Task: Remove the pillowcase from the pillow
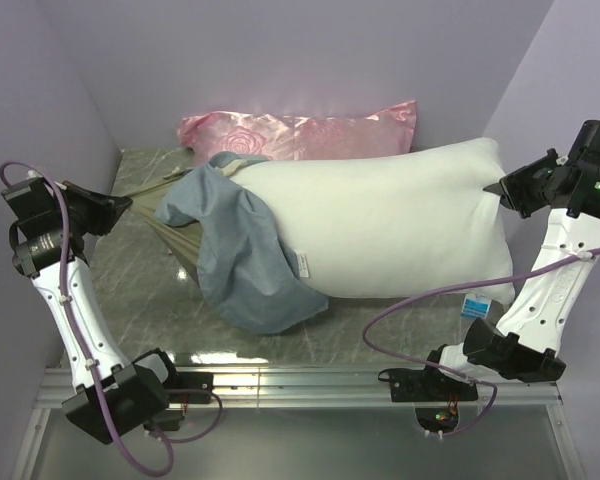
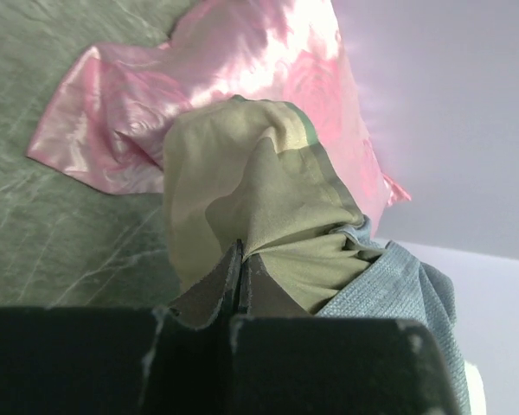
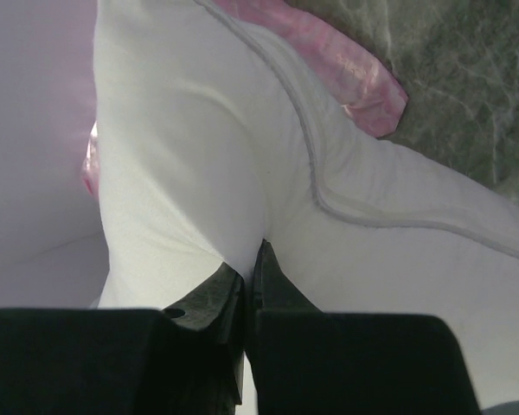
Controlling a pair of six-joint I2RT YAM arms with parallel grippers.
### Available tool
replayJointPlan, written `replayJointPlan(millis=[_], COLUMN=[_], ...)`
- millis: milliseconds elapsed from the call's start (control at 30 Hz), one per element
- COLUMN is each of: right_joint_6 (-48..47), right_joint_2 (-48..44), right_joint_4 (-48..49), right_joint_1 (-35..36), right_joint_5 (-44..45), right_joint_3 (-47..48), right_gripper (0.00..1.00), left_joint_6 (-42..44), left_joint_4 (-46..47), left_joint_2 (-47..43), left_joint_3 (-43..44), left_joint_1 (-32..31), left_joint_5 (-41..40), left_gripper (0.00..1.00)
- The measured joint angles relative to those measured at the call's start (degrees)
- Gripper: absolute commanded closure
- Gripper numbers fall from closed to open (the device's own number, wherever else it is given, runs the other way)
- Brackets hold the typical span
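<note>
The plump white pillow is held up above the table, almost wholly bare. The blue-grey pillowcase hangs crumpled over its left end, its tan inner face stretched left. My left gripper is shut on that tan fabric, pulled taut at the left. My right gripper is shut on the pillow's right end, pinching a fold of white cloth. A small tag shows at the pillow's near left corner.
A shiny pink rose-patterned satin pillow lies at the back against the wall, also in the left wrist view. Lilac walls close in left, back and right. The marbled green tabletop shows at the near left. A metal rail runs along the front edge.
</note>
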Motion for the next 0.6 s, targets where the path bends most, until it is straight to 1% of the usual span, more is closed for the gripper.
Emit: replayJointPlan(millis=[433,600], right_joint_6=[-0.55,-0.94], right_joint_2=[0.37,0.72], right_joint_4=[-0.92,-0.68], right_joint_1=[-1.79,-2.43], right_joint_5=[4.85,6.95], right_joint_3=[0.0,-0.07], right_gripper=[1.0,1.0], left_joint_6=[-0.07,-0.28], left_joint_4=[-0.02,0.66], left_joint_2=[3.82,5.01], left_joint_3=[-1.6,-1.6], left_joint_1=[7.06,8.41], left_joint_5=[-0.07,-0.2], left_gripper=[1.0,1.0])
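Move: The pillowcase's blue bunch, still round the pillow's left end, lies about 21 cm to the right of the left hand, 5 cm back and 20 cm lower; its khaki end is already in those fingers. The pillow's middle is some 50 cm right and 4 cm back, 14 cm lower, and the pink pillow's about 32 cm right, 10 cm ahead. From the right hand, which already grips the pillow's right end, the bunch lies roughly 50 cm left, 8 cm back and 26 cm lower. The pillowcase's khaki end, still pinched in the left fingers, is drawn about 5 cm to the left and some 3 cm down, away from the pillow, the left wrist turning roughly 10 degrees counter-clockwise. Against this the right hand keeps its pinch on the pillow's far end and eases about 3 cm right and slightly down, turning a little clockwise; both grippers stay shut. ##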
